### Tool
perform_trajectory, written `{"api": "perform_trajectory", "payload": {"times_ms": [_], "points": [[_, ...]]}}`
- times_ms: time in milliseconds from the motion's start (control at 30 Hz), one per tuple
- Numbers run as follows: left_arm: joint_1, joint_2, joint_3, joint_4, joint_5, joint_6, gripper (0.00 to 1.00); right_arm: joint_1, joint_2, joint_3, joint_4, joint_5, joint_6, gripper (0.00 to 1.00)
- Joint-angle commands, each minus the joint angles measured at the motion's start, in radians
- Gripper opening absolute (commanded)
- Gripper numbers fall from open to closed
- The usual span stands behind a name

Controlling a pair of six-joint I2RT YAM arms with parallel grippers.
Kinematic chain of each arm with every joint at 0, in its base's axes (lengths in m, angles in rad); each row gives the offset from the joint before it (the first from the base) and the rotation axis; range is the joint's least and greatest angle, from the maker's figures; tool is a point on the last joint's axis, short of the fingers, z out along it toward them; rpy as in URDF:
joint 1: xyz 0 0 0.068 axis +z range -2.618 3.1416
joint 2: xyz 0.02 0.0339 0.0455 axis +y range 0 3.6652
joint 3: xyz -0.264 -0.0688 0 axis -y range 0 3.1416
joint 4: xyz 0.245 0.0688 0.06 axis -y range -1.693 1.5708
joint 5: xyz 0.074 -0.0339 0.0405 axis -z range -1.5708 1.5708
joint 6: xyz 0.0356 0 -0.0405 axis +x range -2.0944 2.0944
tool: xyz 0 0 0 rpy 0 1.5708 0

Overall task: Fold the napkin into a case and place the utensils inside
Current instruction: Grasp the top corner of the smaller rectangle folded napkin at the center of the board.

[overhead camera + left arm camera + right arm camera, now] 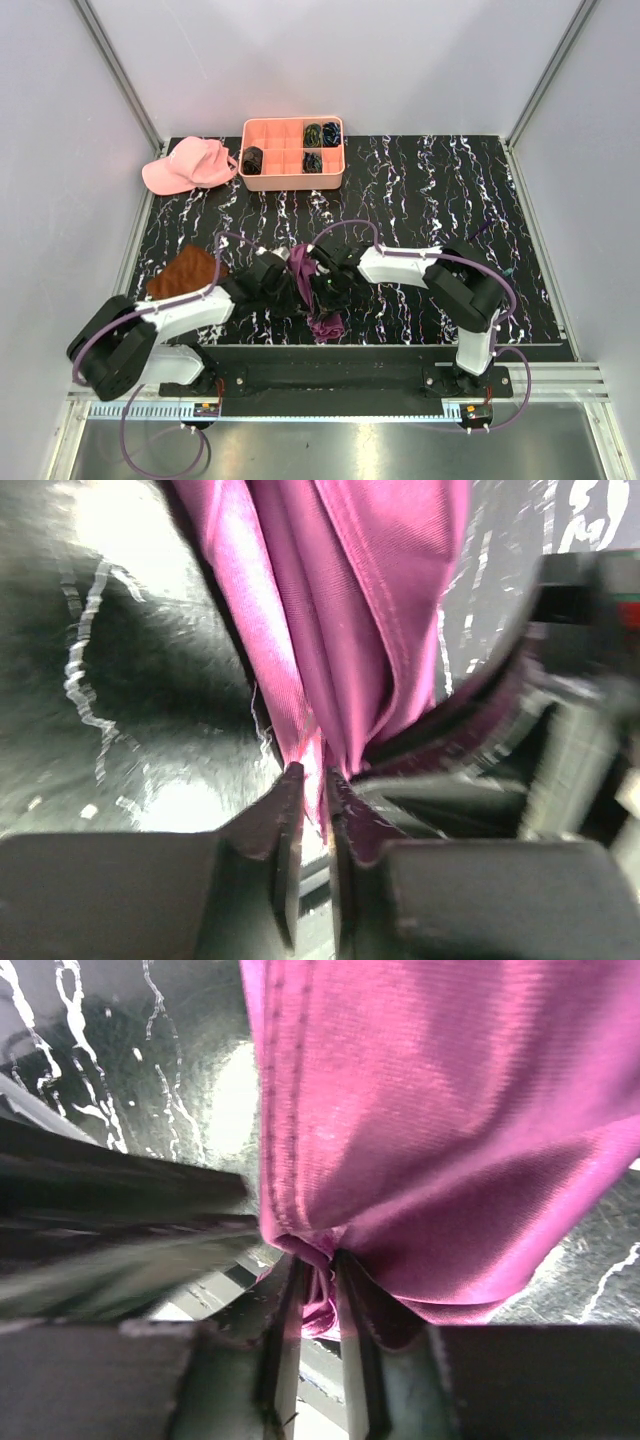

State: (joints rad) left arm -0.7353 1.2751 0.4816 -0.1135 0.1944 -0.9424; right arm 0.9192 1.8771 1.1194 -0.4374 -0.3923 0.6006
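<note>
The magenta napkin (326,322) hangs bunched between the two arms near the table's front middle. My left gripper (288,281) comes in from the left and its narrow jaws pinch a folded edge of the napkin (350,610) at the fingertips (290,780). My right gripper (327,283) comes in from the right, jaws close together with a hemmed fold of the napkin (440,1110) caught between them. In the wrist views the left gripper (311,776) and the right gripper (318,1266) each show cloth in the gap. The utensils lie at the right side of the table, partly behind the right arm.
A salmon compartment tray (293,182) stands at the back with dark coiled bundles (313,160) in some cells. A pink cap (188,165) lies to its left. A rust-brown cloth (183,275) lies by the left arm. The black marbled tabletop (450,200) spreads to the right.
</note>
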Motion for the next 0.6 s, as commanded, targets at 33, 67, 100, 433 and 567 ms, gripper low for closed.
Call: {"api": "perform_trajectory", "payload": {"times_ms": [33,67,100,433,567], "points": [[0.100,-0.112,0.045,-0.089,-0.015,0.060,0.21,-0.005,-0.041,-0.035,0.022,0.021,-0.004,0.32],[0.144,-0.114,0.051,-0.081,0.003,0.066,0.21,-0.005,-0.044,-0.038,0.022,0.024,-0.007,0.34],[0.164,-0.106,0.061,-0.059,0.046,0.071,0.22,-0.005,-0.047,-0.043,0.020,0.024,-0.009,0.36],[0.208,0.131,0.166,0.192,0.266,-0.025,0.18,-0.005,-0.085,-0.066,0.035,0.030,-0.016,0.50],[0.208,0.217,0.183,0.244,0.298,-0.041,0.17,-0.005,-0.101,-0.072,0.043,0.033,-0.015,0.52]]}}
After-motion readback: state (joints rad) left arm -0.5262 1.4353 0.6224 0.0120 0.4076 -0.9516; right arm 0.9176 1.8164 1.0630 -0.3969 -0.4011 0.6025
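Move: The napkin's top corner is about 14 cm ahead of the left gripper, level sideways and some 2 cm below it. The napkin's bunched near end lies roughly 4 cm back and 6 cm right of that gripper, and the brown square about 9 cm ahead and 26 cm left. From the right gripper, the near end is some 2 cm back and 1 cm below; the top corner is about 15 cm ahead and 6 cm left. Bring the left gripper forward about 7 cm and up 3 to 4 cm along the napkin towards its top corner, bowing some 2.5 cm left before swinging back right. Tilt its fingers about 10 degrees flatter to the right, still nearly shut. Meanwhile keep the right gripper almost in place at the bunched near end, spreading its fingers to half open to let go of the cloth. ##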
